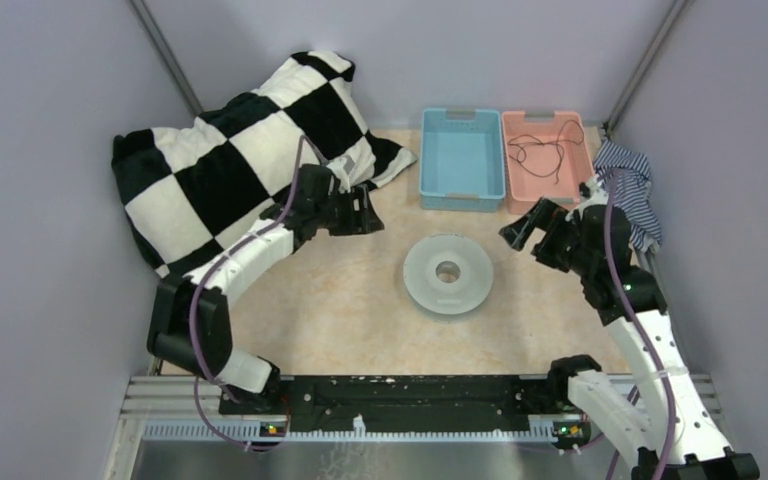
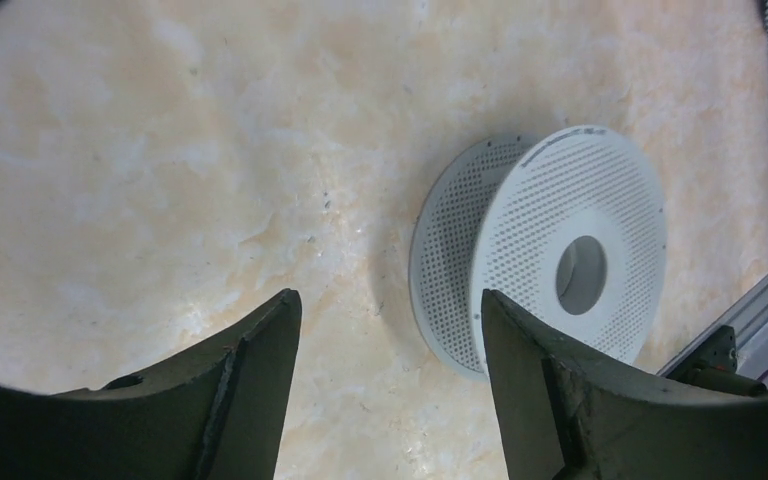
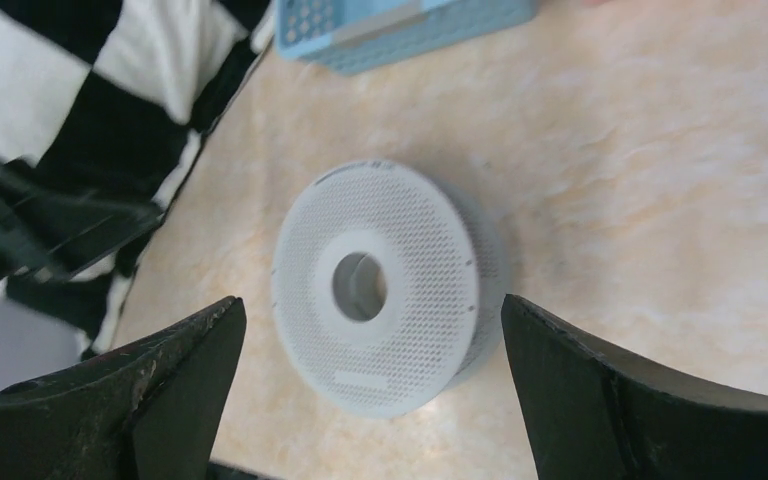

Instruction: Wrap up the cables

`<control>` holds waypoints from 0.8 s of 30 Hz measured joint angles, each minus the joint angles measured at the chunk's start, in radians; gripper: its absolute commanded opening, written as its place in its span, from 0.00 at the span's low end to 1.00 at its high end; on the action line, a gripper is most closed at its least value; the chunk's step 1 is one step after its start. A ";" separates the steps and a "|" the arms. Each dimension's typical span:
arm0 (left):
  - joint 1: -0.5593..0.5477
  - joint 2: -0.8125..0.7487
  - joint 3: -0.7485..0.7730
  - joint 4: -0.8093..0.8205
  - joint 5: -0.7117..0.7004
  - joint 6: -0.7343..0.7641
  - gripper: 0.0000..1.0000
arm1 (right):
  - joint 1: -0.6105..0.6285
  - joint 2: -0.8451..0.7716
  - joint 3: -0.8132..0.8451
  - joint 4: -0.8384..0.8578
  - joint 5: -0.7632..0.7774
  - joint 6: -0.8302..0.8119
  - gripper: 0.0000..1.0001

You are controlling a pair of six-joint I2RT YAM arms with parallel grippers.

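The cables (image 1: 544, 151) lie as a loose tangle of thin black wire inside the pink bin (image 1: 520, 187) at the back right. A pale grey perforated spool (image 1: 448, 273) lies flat mid-table, bare of wire; it also shows in the left wrist view (image 2: 550, 260) and the right wrist view (image 3: 390, 270). My left gripper (image 1: 370, 213) hovers left of the spool, open and empty (image 2: 390, 295), with the spool beyond its right finger. My right gripper (image 1: 518, 232) hangs to the spool's right, just in front of the pink bin. It stands wide open and empty, the spool framed between its fingers (image 3: 370, 300).
A blue bin (image 1: 438, 192) stands next to the pink one at the back. A black-and-white checkered cloth (image 1: 230, 150) is heaped at the back left, behind the left arm. A striped cloth (image 1: 628, 175) lies at the right wall. A metal rail (image 1: 390, 400) runs along the near edge.
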 measured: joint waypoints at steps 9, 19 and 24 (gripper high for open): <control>0.000 -0.314 0.051 -0.185 -0.163 0.085 0.99 | 0.000 0.018 0.205 -0.185 0.449 -0.164 0.99; 0.000 -0.472 0.031 -0.393 -0.389 0.024 0.99 | 0.000 0.137 0.272 -0.288 0.626 -0.217 0.99; 0.000 -0.479 0.027 -0.456 -0.456 0.002 0.99 | 0.000 0.144 0.272 -0.303 0.631 -0.216 0.99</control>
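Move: The spool lies flat on the table, clear of the empty left hand: about 17 cm to its right, 8 cm back and 9 cm below. From the right hand the spool is some 14 cm left, about level fore and aft, and 18 cm lower. The blue bin is roughly 27 cm beyond the spool and 3 cm farther right; the pink bin is about 26 cm ahead of the right hand and 9 cm to its right. Both withdraw from the spool, left hand 11 cm left, up and back, widening; right about 12 cm right. ##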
